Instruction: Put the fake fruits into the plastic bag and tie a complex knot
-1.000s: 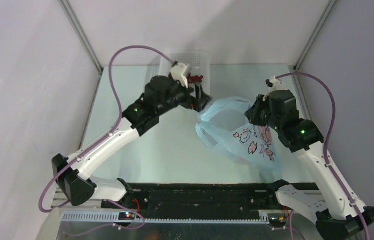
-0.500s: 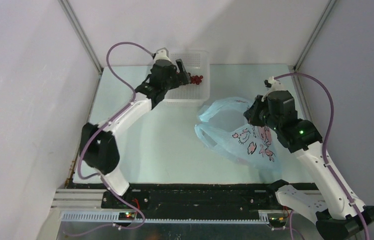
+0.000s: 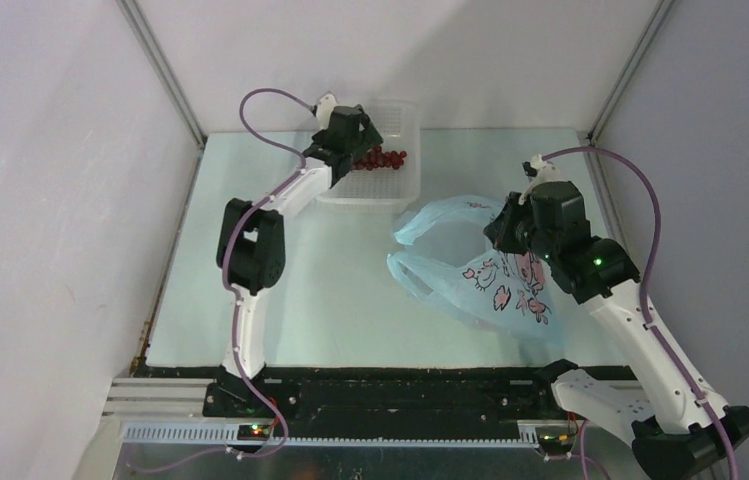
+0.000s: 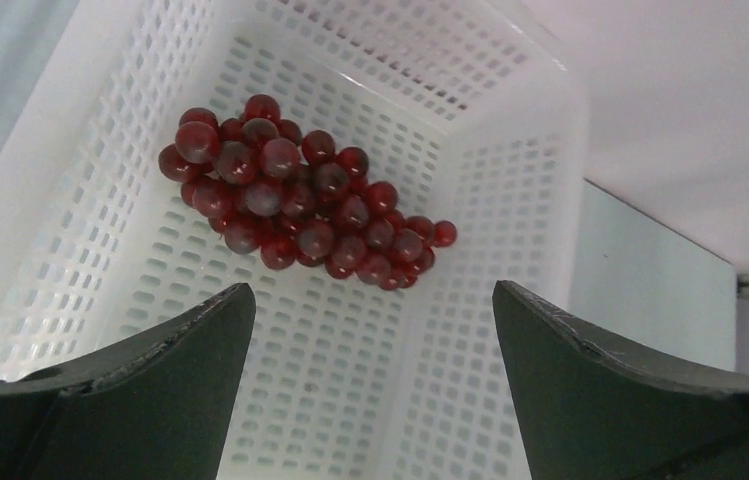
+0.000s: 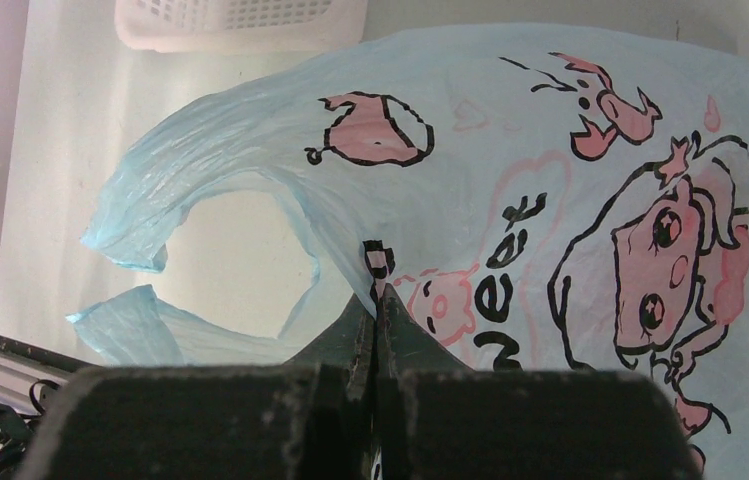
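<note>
A bunch of dark-red grapes lies in the white perforated basket at the table's far edge. My left gripper hovers open just short of the grapes, nothing between its fingers; in the top view this left gripper reaches over the basket. The light-blue plastic bag lies right of centre, its two handles loose and apart. My right gripper is shut on a fold of the bag's rim, holding it up. No knot is in view.
Grey walls close in the table on the left, the back and the right. The basket's near wall stands just beyond the bag's handles. Purple cables loop over both arms.
My left arm has swung from beside the bag's mouth out to the basket and now stretches over the grapes, still open. The right gripper has kept its hold on the bag, barely moving.
</note>
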You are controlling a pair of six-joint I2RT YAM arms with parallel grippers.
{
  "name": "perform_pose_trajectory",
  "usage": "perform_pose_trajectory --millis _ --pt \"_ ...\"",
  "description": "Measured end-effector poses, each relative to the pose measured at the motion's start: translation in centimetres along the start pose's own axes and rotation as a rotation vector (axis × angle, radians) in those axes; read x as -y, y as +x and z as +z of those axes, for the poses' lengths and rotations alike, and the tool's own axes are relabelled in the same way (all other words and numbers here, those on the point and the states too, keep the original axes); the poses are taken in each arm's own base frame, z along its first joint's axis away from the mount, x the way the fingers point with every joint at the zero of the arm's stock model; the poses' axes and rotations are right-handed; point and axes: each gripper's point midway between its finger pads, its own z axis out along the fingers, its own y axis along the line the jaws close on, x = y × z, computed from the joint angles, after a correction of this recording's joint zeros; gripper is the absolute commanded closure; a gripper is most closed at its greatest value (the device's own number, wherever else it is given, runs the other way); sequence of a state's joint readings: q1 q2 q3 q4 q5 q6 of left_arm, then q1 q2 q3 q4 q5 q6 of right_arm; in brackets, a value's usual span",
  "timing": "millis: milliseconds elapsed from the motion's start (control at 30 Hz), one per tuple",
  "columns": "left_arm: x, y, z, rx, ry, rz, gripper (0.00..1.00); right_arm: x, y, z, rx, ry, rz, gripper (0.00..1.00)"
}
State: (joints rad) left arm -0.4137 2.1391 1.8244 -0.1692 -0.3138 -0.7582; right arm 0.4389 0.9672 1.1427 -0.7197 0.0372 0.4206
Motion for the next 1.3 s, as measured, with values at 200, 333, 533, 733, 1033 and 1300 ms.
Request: perform_pose_trajectory --millis 200,333,533,733,1033,1300 --pt "-1.3 1.2 3.7 -0.012 -0.057 -0.067 0.04 -0.1 0.2 0.3 -0.012 -0.003 -0.004 1.0" --pt "-0.9 1.6 5.5 -0.011 -0.063 -0.116 0.01 -0.2 0.3 0.5 -0.019 -0.01 -0.003 1.0" --pt "-1.6 2.9 6.9 -0.022 -0.102 -0.185 0.01 -0.4 0.3 0.8 -0.025 -0.019 -0.003 1.0" --pt "-3.0 4.3 7.5 -0.032 -0.161 -0.254 0.01 -0.8 0.5 1.0 -0.039 -0.038 -0.004 1.0" --pt "-3.9 6.6 10.1 -0.051 -0.189 -0.334 0.04 -1.0 0.6 1.1 -0.045 -0.049 -0.004 1.0" --pt "-3.6 7.0 11.2 -0.062 -0.159 -0.383 0.44 -1.2 0.7 1.5 -0.052 -0.056 -0.003 1.0"
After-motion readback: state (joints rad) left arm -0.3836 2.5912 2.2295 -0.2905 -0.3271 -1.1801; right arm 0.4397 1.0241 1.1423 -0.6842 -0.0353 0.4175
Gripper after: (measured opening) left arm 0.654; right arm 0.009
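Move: The grapes lie inside the basket, about 7 cm ahead of the open left hand, nearly in line sideways and some 13 cm below it. The basket's middle is around 5 cm ahead, 11 cm down. The bag mouth sits roughly 30 cm back and 13 cm to the right, at about the hand's height. From the right hand, the grapes are some 36 cm ahead, 21 cm left and 22 cm down. Astride the thinner, right-hand half of the grapes, the left fingers begin to close from wide open to about two-thirds, their tips coming up against the berries. To get there the hand sinks about 12 cm into the basket and reaches some 6 cm forward, wrist turning about 15 degrees counter-clockwise and its left side dipping. The right hand keeps its pinch on the bag rim, easing slightly left. ##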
